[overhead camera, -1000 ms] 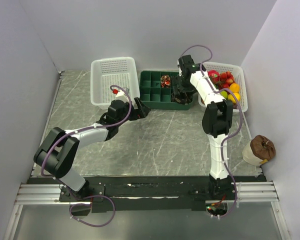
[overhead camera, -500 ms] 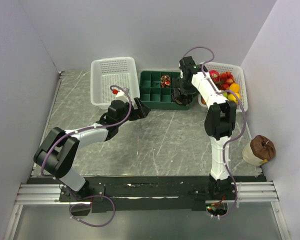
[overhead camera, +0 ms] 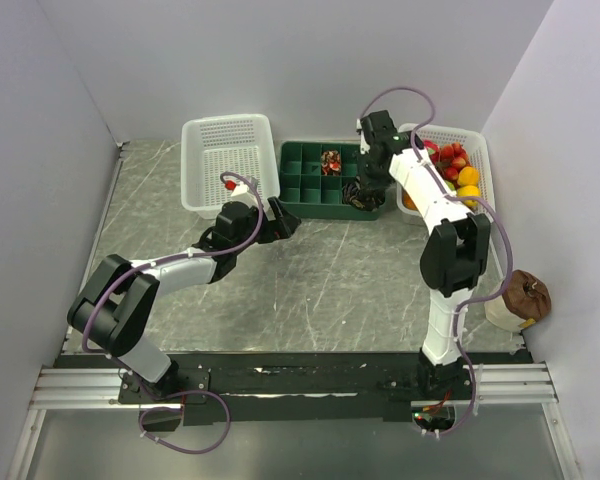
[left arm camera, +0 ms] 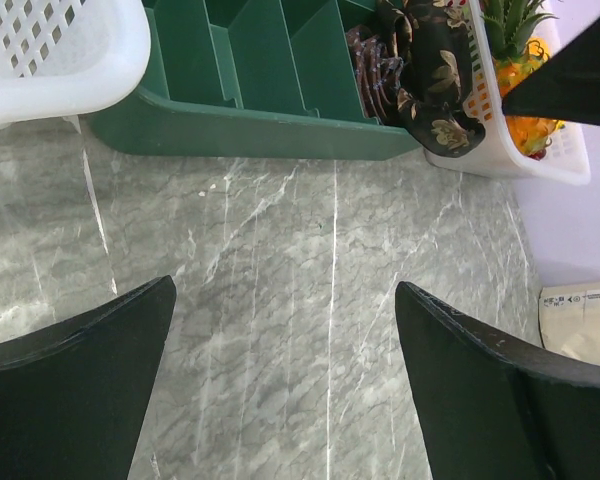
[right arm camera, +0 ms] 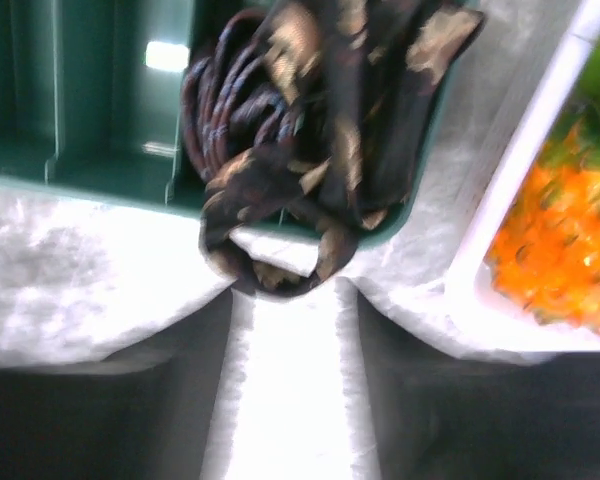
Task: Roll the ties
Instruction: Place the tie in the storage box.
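A black-brown tie [right arm camera: 320, 120] with tan speckles lies bunched in the right front compartment of the green tray [overhead camera: 300, 185], and a loop of it hangs over the tray's front wall. A striped rolled tie [right arm camera: 215, 100] sits coiled beside it. Another rolled, reddish tie [overhead camera: 331, 158] is in a back compartment. My right gripper [right arm camera: 292, 285] sits just in front of the tray, jaws partly apart, the hanging loop at its tips. My left gripper [left arm camera: 285, 290] hovers wide open over bare marble, left of the tray, holding nothing. The bunched tie [left arm camera: 430, 70] also shows there.
An empty white basket [overhead camera: 225, 145] stands left of the tray. A second white basket [overhead camera: 480, 170] with fruit stands right of it, close to my right arm. A brown-topped pouch [overhead camera: 518, 298] sits by the right wall.
My right arm's elbow has swung to the right while its gripper stayed at the tray's right front compartment. The left arm has barely moved.
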Robot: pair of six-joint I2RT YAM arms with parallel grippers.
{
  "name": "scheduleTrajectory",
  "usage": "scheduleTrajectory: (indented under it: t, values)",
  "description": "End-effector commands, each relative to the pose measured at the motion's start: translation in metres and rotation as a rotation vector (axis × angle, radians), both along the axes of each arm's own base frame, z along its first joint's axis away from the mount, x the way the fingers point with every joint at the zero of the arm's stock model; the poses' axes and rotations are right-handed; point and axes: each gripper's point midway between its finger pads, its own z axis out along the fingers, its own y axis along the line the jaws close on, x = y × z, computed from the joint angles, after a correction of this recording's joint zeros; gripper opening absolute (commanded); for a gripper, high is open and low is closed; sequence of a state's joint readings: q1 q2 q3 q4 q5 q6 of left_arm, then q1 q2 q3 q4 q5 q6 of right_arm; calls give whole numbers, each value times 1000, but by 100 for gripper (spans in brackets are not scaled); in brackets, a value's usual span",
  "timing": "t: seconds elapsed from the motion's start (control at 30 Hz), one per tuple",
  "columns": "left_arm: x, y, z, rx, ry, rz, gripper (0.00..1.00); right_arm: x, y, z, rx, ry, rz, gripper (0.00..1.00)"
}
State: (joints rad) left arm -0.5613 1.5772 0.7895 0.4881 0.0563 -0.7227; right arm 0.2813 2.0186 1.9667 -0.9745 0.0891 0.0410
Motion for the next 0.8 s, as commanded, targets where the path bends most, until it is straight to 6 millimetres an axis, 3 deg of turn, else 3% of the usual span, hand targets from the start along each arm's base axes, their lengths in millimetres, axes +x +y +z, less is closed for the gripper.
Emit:
scheduleTrajectory:
  t: [0.0, 0.07, 0.2, 0.33, 0.77]
  values:
    - [1, -2, 8, -19, -21, -2, 96, -13, 21, 18, 55, -36, 49, 9]
    - [1, -3, 7, -22, -17, -4, 96, -21, 28, 4, 50, 5, 69, 0]
    - [1, -2, 4, -17, -11, -3, 96, -27, 35, -16, 32, 45, 88, 0]
    - [-1, -1, 1, -7, -3, 2, 96, -20, 26, -36, -40, 72, 49, 0]
    - [1, 2, -4, 18, 4, 13, 96, 34, -12, -31, -152, -11, -84, 0]
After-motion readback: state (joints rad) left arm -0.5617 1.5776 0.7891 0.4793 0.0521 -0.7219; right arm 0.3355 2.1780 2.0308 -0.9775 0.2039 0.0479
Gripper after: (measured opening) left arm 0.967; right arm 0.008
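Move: The rolled tie is in the green storage box's right front compartment, about 5 cm ahead of my right hand, 1 cm to its right and 7 cm below; its loose loop droops over the front rim nearer me. The cord bundle lies about 4 cm left of the tie. The fruit basket is some 18 cm right of the tie and 4 cm farther out. From my left hand the tie is about 7 cm ahead, 17 cm right and 6 cm lower. I shut the half-open fingers of my right hand on nothing while swinging about 3 cm back and 3 cm left, clear of the tie. Then, sinking about 5 cm in all, I curve forward some 4–5 cm and slightly right, bringing the closed fingertips against the loose loop at the front rim to tuck it in. ##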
